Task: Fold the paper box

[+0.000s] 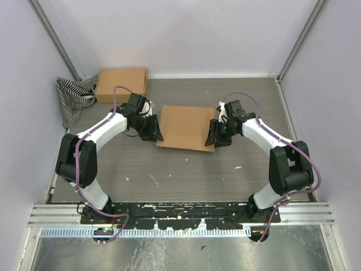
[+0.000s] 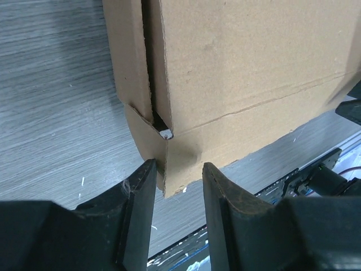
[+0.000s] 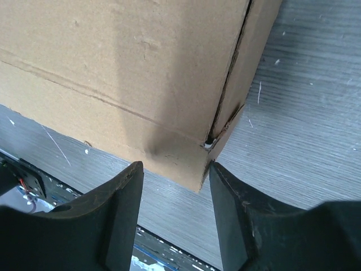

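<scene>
The paper box (image 1: 180, 127) lies in the middle of the table as a shallow brown shape with its lid down. My left gripper (image 1: 156, 132) is at its near left corner and my right gripper (image 1: 213, 135) at its near right corner. In the left wrist view the box (image 2: 242, 62) pokes its corner between the open fingers of the left gripper (image 2: 179, 169); one finger touches the side flap and the other stands off. The right wrist view shows the box (image 3: 113, 68) with its corner between the open fingers of the right gripper (image 3: 176, 169).
A second brown cardboard box (image 1: 121, 84) stands at the back left, with a black-and-white striped cloth (image 1: 73, 99) beside it against the left wall. Pale walls close in the table on three sides. A metal rail (image 1: 180, 214) runs along the near edge.
</scene>
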Available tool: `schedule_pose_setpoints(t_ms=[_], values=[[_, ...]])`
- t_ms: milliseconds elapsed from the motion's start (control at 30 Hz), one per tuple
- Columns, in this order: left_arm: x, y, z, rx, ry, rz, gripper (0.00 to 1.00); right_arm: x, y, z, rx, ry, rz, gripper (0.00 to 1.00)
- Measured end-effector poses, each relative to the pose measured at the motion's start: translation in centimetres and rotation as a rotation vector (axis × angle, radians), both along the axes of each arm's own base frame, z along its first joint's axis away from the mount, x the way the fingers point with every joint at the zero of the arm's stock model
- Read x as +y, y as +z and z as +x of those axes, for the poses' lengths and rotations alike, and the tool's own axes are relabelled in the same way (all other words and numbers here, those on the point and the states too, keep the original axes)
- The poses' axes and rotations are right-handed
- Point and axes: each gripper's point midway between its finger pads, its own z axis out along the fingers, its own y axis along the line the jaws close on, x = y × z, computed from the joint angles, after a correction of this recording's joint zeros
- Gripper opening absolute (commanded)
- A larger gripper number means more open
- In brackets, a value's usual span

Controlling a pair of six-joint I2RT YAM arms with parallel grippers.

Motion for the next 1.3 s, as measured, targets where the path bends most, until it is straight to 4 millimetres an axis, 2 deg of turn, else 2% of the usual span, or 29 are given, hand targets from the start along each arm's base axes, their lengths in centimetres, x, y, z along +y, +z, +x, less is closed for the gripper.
schedule_pose_setpoints(t_ms=[333, 567, 700, 833, 1100, 1300], values=[[-0.2, -1.0, -1.1, 0.047, 0.001, -0.025, 0.43, -0.1, -0.3, -0.3, 0.017, -0.009, 0.018, 0.54], [-0.6, -1.0, -0.8, 0.059, 0.011, -0.049, 0.41, -0.6, 0.5, 0.8, 0.013, -0.048, 0.064, 0.54], [-0.8, -1.2, 0.7, 0.070, 0.026, -0.047, 0.40, -0.4, 1.1, 2.9, -0.008, -0.071, 0.081, 0.53], [-1.1, -0.6, 3.5, 0.047, 0.046, -0.052, 0.41, -0.3, 1.7, 5.6, -0.038, -0.094, 0.091, 0.54], [-0.5, 1.1, 7.6, 0.007, 0.085, -0.075, 0.41, 0.1, 2.4, 8.7, -0.055, -0.108, 0.123, 0.55], [-0.2, 0.2, 8.1, 0.050, 0.091, -0.103, 0.41, 0.3, 3.3, 10.6, -0.076, -0.099, 0.156, 0.61]])
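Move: Both hands already have their partly open fingers astride the front lip's corners on the closed-over paper box. From the left hand the middle of the box lies about 12 cm right, 4 cm ahead and 2 cm lower; the lip's middle is some 11 cm right and 2 cm back. The brown carton stands about 24 cm ahead and 17 cm left of that hand. From the right hand the box's middle is roughly 11 cm left and 6 cm ahead. Forward, after the left hand eases back and down by about a centimetre and the right nearly waits: both arms push the paper box away from the bases by its front lip corners, the left about 8 cm, the right some 10 cm while rising slightly. The wrists turn only a few degrees, the left counter-clockwise and the right clockwise; the fingers stay partly open against the corner tabs. ##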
